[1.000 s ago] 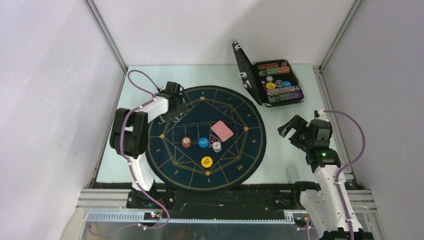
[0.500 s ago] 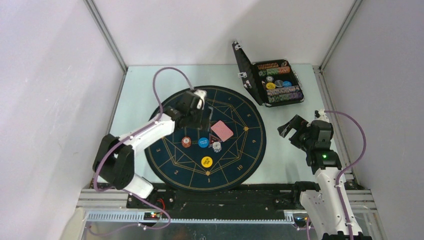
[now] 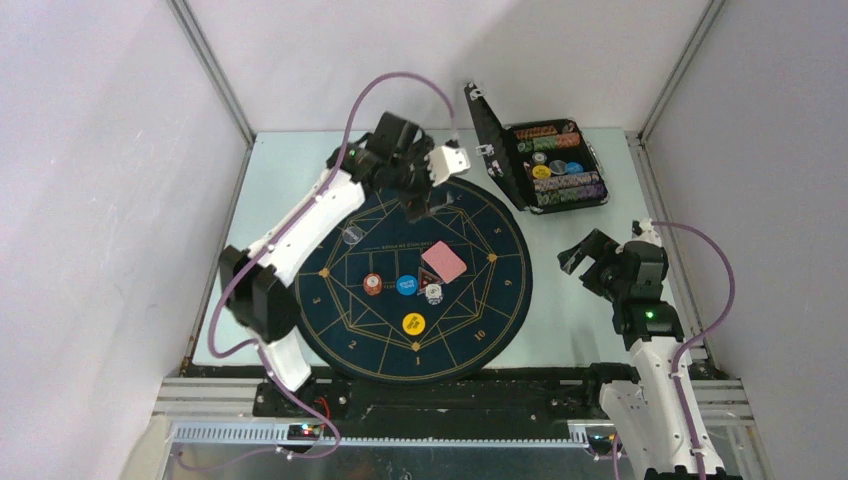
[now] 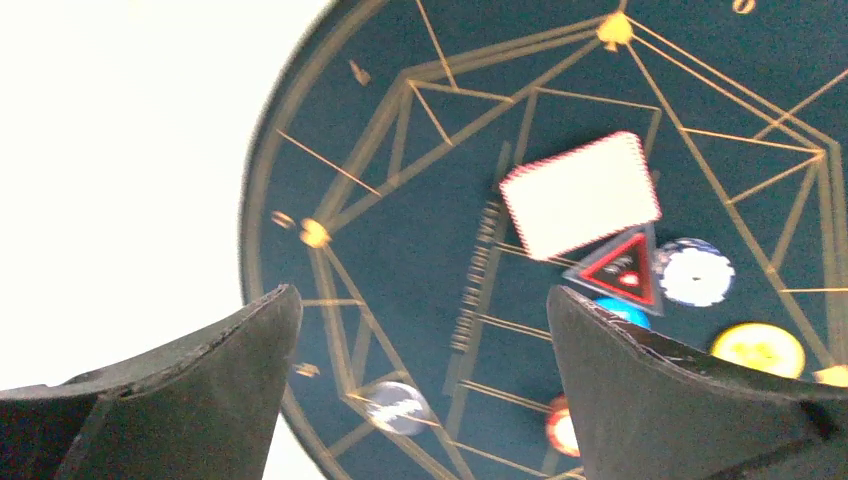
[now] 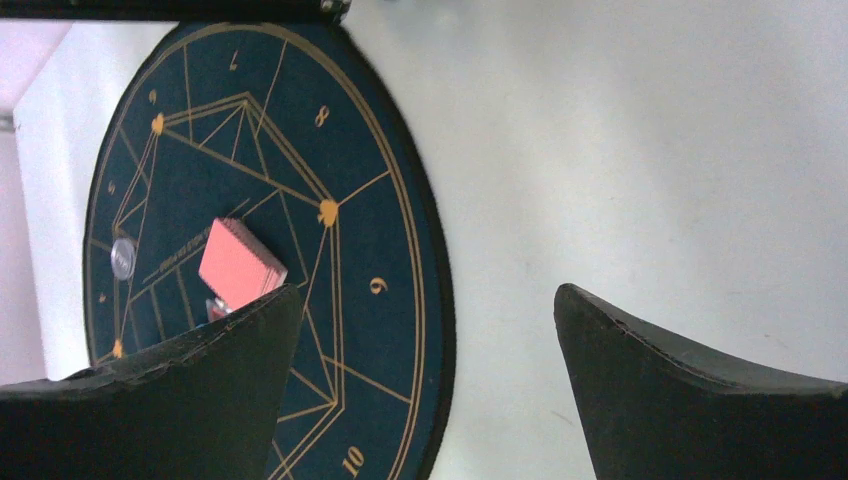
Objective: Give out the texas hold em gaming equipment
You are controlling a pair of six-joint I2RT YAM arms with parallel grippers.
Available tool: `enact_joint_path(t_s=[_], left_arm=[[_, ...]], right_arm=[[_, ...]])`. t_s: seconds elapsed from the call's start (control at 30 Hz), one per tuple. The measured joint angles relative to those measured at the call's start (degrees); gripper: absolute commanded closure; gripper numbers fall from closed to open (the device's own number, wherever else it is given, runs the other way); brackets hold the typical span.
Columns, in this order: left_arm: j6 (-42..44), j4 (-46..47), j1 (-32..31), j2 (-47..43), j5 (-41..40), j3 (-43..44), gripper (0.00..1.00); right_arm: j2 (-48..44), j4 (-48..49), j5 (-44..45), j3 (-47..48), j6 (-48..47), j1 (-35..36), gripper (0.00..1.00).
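On the round dark-blue mat (image 3: 480, 320), a pink-red-backed deck of cards (image 3: 444, 262) lies near the centre. Beside it are a triangular marker (image 3: 424, 279), an orange-red disc (image 3: 372, 285), a blue disc (image 3: 406, 285), a white disc (image 3: 433, 294) and a yellow disc (image 3: 414, 323). A pale disc (image 3: 352, 236) lies apart at the mat's left. My left gripper (image 3: 432, 180) hangs open and empty over the mat's far edge. The left wrist view shows the deck (image 4: 582, 194), marker (image 4: 622, 268) and pale disc (image 4: 397, 408) below. My right gripper (image 3: 590, 258) stands open and empty over the table, right of the mat.
A black hinged case (image 3: 492, 130) stands open at the back right, with rows of chips (image 3: 556, 170) inside. Grey walls and metal rails close in the table on three sides. The mat's right rim (image 5: 440, 300) lies just left of my right gripper (image 5: 428, 290).
My left arm has swung from the mat's left side across to its far edge, stretching out and rising. The pale disc stays where the gripper was. The right arm has not moved.
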Motion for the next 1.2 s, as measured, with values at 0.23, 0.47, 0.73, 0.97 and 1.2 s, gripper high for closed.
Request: enact_joint_path(t_s=[0.23,0.47,0.73,0.97,1.2], left_arm=[[18.6,-11.8,0.5,3.9,2.1,6.8,0.00],[18.4,-2.8,-1.1,-7.1,-3.3,-24.2,0.00],[13.8,8.4,-2.4,-1.1,-4.9,-26.0,0.00],[13.7,9.2,-2.4,5.0,-3.9,-25.4,0.00],[14.1,8.3,-2.4,4.6,-0.5,-26.8,0.00]], right_arm=[[-3.9,-2.2,10.6,0.0,0.0,0.0,0.00],[-5.7,-3.4,17.1,0.0,-0.2,-0.2,0.00],[-4.3,-3.2,18.5,0.0,-0.3,-0.3,0.00],[-1.2,-3.1,19.4,0.1,-1.5,-0.3,0.00],[-1.0,-3.1,19.8,0.3,-2.0,-0.3,0.00]])
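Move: The blue small blind chip lies some 9 cm back of the left hand, 5 cm to its left and about 20 cm below. On the mat beside that chip, the red chip stack stands about 8 cm to the chip's left, the all-in triangle some 6 cm to its right and 2 cm farther out, and the white chip stack 6 cm right and 2 cm nearer. From the right hand, the small blind chip is about 36 cm left, level, and 14 cm below. The left hand, fingers kept wide open, rises briefly by about 3 cm, then swoops back and left towards the blue small blind chip and sinks almost straight, ending some 18 cm lower just above the chip, while the wrist tips the fingers more steeply down. Meanwhile the empty right hand swings about 6 cm to its right, away from the mat, turning clockwise and dropping its left side a little, its fingers also still open. ##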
